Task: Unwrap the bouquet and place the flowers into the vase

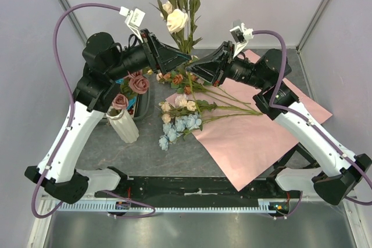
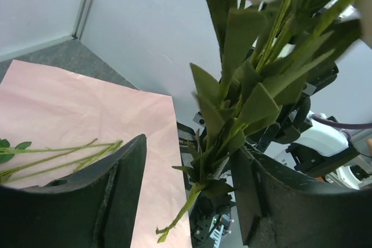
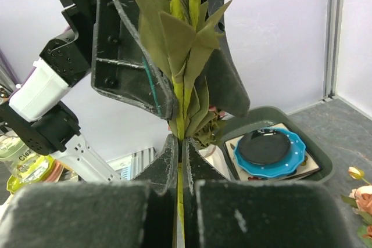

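Observation:
My right gripper (image 3: 180, 143) is shut on the green stem (image 3: 181, 94) of a cream rose spray (image 1: 177, 20), holding it upright above the table. My left gripper (image 2: 192, 149) is open around the same leafy stem (image 2: 224, 137), one finger on each side, with a gap on the left. The white ribbed vase (image 1: 125, 125) stands at the left with dusty pink roses (image 1: 138, 83) in it. The bouquet's pink paper (image 1: 256, 143) lies spread flat. More flowers (image 1: 180, 114), cream, peach and light blue, lie across its left edge.
A dark green tray (image 3: 317, 143) holding a blue-rimmed dish (image 3: 270, 152) sits behind the vase under the left arm. Grey walls close in the back and sides. Both arm bases stand at the near edge.

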`<state>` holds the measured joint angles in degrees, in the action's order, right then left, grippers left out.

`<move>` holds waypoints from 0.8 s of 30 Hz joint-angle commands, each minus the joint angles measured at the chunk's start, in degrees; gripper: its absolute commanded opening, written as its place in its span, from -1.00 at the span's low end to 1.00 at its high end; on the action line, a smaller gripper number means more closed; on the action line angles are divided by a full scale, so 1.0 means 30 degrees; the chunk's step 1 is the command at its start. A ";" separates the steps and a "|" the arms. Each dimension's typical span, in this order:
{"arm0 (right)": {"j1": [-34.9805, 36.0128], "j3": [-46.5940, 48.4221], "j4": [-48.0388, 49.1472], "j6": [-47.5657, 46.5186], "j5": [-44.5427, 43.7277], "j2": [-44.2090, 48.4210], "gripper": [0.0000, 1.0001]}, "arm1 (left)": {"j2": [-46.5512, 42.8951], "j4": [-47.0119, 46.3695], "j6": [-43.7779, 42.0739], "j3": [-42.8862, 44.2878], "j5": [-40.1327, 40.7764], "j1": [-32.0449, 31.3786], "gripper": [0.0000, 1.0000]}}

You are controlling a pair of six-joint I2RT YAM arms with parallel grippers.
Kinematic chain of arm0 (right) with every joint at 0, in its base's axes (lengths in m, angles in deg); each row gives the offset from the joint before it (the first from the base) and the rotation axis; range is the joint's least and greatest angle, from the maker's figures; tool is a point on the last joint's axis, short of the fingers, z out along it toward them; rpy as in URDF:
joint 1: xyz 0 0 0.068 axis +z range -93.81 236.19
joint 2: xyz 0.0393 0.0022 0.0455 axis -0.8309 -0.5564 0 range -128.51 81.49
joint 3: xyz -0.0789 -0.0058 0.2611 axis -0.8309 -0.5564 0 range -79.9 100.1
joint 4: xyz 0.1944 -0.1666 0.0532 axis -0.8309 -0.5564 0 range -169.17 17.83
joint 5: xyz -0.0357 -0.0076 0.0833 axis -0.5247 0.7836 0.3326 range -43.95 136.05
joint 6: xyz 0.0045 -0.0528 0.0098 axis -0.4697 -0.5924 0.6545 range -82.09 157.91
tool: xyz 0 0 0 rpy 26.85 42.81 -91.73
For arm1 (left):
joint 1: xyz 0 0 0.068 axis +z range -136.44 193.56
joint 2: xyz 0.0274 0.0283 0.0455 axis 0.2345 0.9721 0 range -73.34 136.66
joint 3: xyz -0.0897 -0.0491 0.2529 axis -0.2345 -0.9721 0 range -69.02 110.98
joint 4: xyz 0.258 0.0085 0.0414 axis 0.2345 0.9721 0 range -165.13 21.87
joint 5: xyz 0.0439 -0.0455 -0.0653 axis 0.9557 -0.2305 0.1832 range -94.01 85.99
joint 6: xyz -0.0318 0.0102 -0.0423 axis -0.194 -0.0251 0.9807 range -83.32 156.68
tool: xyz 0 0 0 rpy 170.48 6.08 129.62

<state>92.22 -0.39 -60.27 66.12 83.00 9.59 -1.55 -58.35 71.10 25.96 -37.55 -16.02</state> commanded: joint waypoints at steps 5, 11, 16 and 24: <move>0.0938 0.0158 0.1277 0.0002 0.1336 0.0119 -1.00 | -0.0401 -0.1226 0.0018 0.1094 -0.0306 0.0047 -0.71; 0.0968 -0.0016 -0.0654 -0.1956 -0.1558 0.0907 0.87 | -0.2131 0.2016 -0.5076 0.3776 0.3556 0.0047 -0.97; 0.0910 -0.1159 -0.2119 -0.4153 -0.5924 0.2898 0.96 | -0.2133 0.7023 -1.0401 0.8148 1.0669 0.0047 -0.96; 0.0910 -0.1393 -0.3937 -0.5242 -0.7249 0.2609 0.97 | -0.4062 0.7507 -1.5363 0.9273 2.0922 -0.0012 -0.96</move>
<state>94.98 -4.15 -68.86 53.44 64.55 18.69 -10.69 -37.78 37.63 56.41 5.69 -16.02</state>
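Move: The left hand's open fingers already straddle the white roses' stem, which runs about 1 cm to their right and level with them. The right hand holds that stem about 2 cm below, practically at its own hand point. The vase stands some 24 cm to the left hand's left, 3 cm farther out and 38 cm below; blue flowers lie about 7 cm ahead, 5 cm left and 50 cm below that hand. Almost on the spot, the left hand shuts its fingers on the white roses' stem just above the right hand's grip, and only then does the right hand open wide and let go, drawing off about 5 cm to the right while turning a little clockwise. With the stem pinched, the left hand swings away from the right hand with gathering speed, some 20 cm left and 15 cm up and slightly back, turning about 50 degrees counter-clockwise as its fingers tip upward. ##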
